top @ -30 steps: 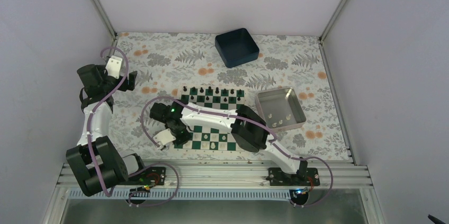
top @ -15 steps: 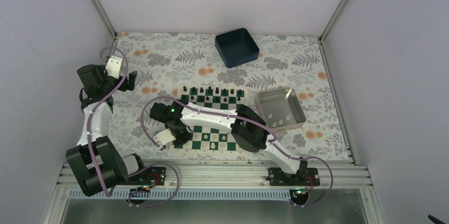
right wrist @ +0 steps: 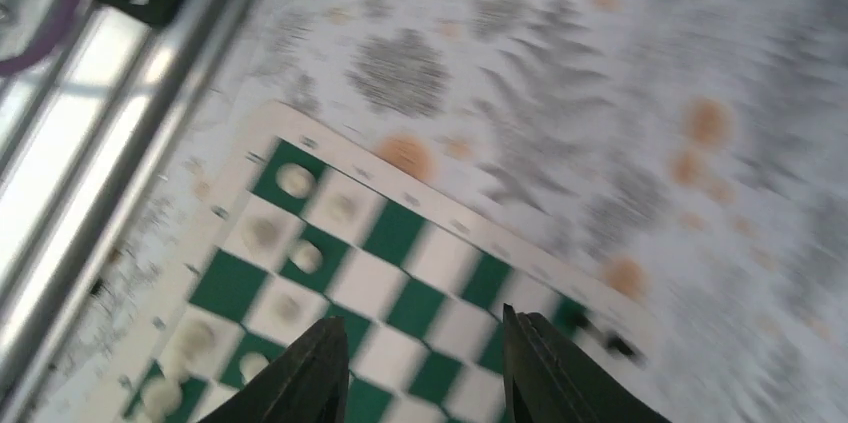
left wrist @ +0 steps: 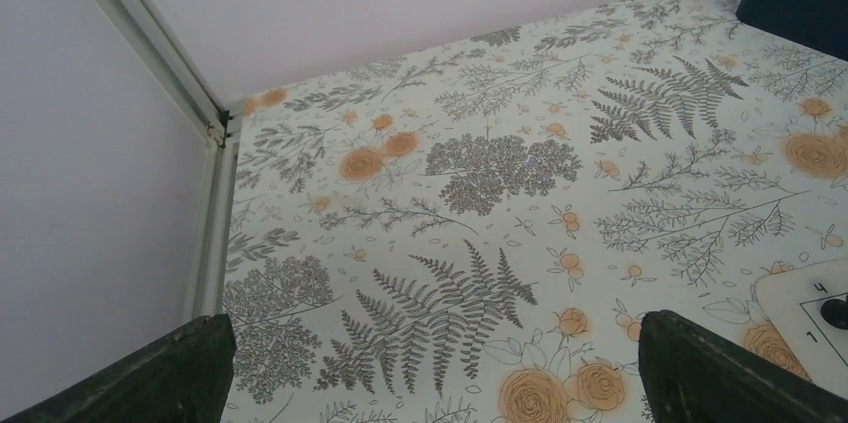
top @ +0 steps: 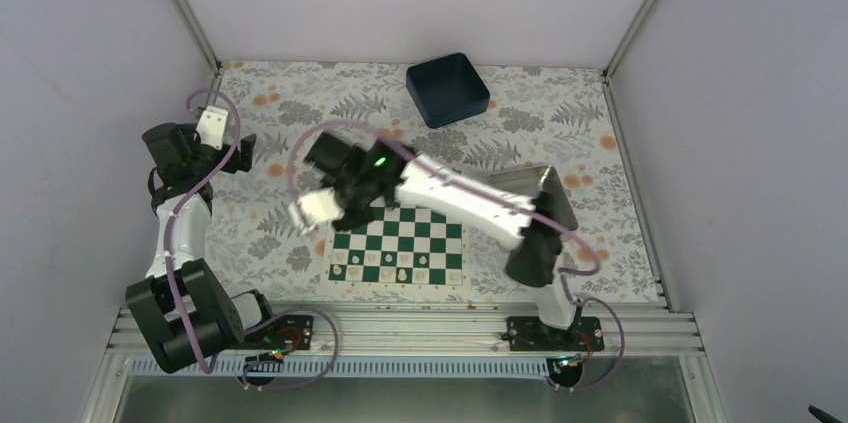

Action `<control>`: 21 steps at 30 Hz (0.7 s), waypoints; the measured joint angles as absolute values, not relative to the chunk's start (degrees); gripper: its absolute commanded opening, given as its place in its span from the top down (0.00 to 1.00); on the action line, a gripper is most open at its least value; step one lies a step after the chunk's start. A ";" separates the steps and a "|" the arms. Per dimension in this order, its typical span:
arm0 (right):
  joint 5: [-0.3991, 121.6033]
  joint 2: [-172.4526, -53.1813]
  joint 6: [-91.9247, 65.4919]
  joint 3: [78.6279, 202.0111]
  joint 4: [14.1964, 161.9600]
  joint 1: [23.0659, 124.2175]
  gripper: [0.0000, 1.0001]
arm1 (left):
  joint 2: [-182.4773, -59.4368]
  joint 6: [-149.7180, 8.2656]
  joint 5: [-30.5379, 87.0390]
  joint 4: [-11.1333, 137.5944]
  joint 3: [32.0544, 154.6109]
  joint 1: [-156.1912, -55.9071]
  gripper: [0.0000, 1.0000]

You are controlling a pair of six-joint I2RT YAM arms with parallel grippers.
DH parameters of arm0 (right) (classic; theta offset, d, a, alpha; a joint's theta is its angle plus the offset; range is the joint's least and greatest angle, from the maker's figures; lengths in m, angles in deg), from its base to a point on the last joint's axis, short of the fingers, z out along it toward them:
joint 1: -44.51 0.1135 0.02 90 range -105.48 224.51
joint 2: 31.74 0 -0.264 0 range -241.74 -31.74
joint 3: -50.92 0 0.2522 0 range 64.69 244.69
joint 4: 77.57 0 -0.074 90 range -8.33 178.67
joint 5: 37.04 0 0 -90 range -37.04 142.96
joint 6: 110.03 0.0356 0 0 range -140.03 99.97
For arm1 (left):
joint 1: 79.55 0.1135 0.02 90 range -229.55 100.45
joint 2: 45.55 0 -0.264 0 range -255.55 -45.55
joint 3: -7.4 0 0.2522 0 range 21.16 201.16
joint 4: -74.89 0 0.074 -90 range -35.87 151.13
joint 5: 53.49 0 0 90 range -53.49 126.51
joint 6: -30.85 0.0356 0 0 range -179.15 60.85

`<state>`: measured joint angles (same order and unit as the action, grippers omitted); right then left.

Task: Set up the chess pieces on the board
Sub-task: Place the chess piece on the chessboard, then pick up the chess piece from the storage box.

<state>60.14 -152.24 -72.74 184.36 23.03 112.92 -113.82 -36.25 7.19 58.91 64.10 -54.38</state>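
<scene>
The green and white board [top: 398, 243] lies at the table's near middle. Several white chess pieces [top: 372, 259] stand on its two near rows; in the blurred right wrist view they [right wrist: 296, 180] show near the rail. My right gripper [top: 352, 211] hangs above the board's far left part, open and empty [right wrist: 420, 328]. Its arm hides the black pieces at the far rows. My left gripper [top: 245, 148] is open and empty [left wrist: 432, 343] over the floral cloth left of the board, whose corner [left wrist: 805, 308] shows at the right edge.
A dark blue bin [top: 447, 89] stands at the back. A silver tray [top: 552, 193] sits right of the board, partly behind the right arm. The metal rail [top: 400, 321] runs along the near edge. A frame post [left wrist: 215, 203] is at the left.
My right arm has risen from the board's near left corner and swung back over its far left part, uncovering the near rows. The left arm has hardly moved.
</scene>
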 measured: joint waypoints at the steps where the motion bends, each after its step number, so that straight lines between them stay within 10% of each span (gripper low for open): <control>1: 59.79 -149.69 -72.45 184.38 22.98 111.56 0.58 | -113.82 -36.25 7.21 58.91 64.04 -54.29 0.00; 13: 56.49 -117.93 -73.50 152.80 26.74 63.69 0.56 | -113.82 -36.25 7.67 58.91 63.99 -54.16 0.00; 21: 55.44 -114.08 -77.94 130.84 28.47 53.49 0.56 | -113.84 -36.25 8.02 58.91 63.99 -54.16 0.00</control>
<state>55.44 -114.08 -77.94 130.84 28.47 53.49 -113.84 -36.25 8.02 58.91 63.99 -54.16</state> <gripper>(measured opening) 0.443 0.999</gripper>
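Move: The white piece nearest the right hand's coming way, standing in the grey tray, is about 44 cm to that hand's right, 7 cm ahead and 16 cm below. Three more stand there: one 3 cm left of it and 3 cm nearer, one 5 cm left and 4 cm nearer, one 7 cm left and level. The left hand, idle, has the aimed-at piece roughly 65 cm to its right, 14 cm back, 19 cm below. Towards the white pieces left in the tray the empty right hand swings fast, about 42 cm rightwards off the chessboard. It arcs forward some 18 cm while rising 10, then comes back 6 cm and sinks about 15 to hover over the tray. The wrist turns clockwise around 55 degrees; the fingers stay part-open. ##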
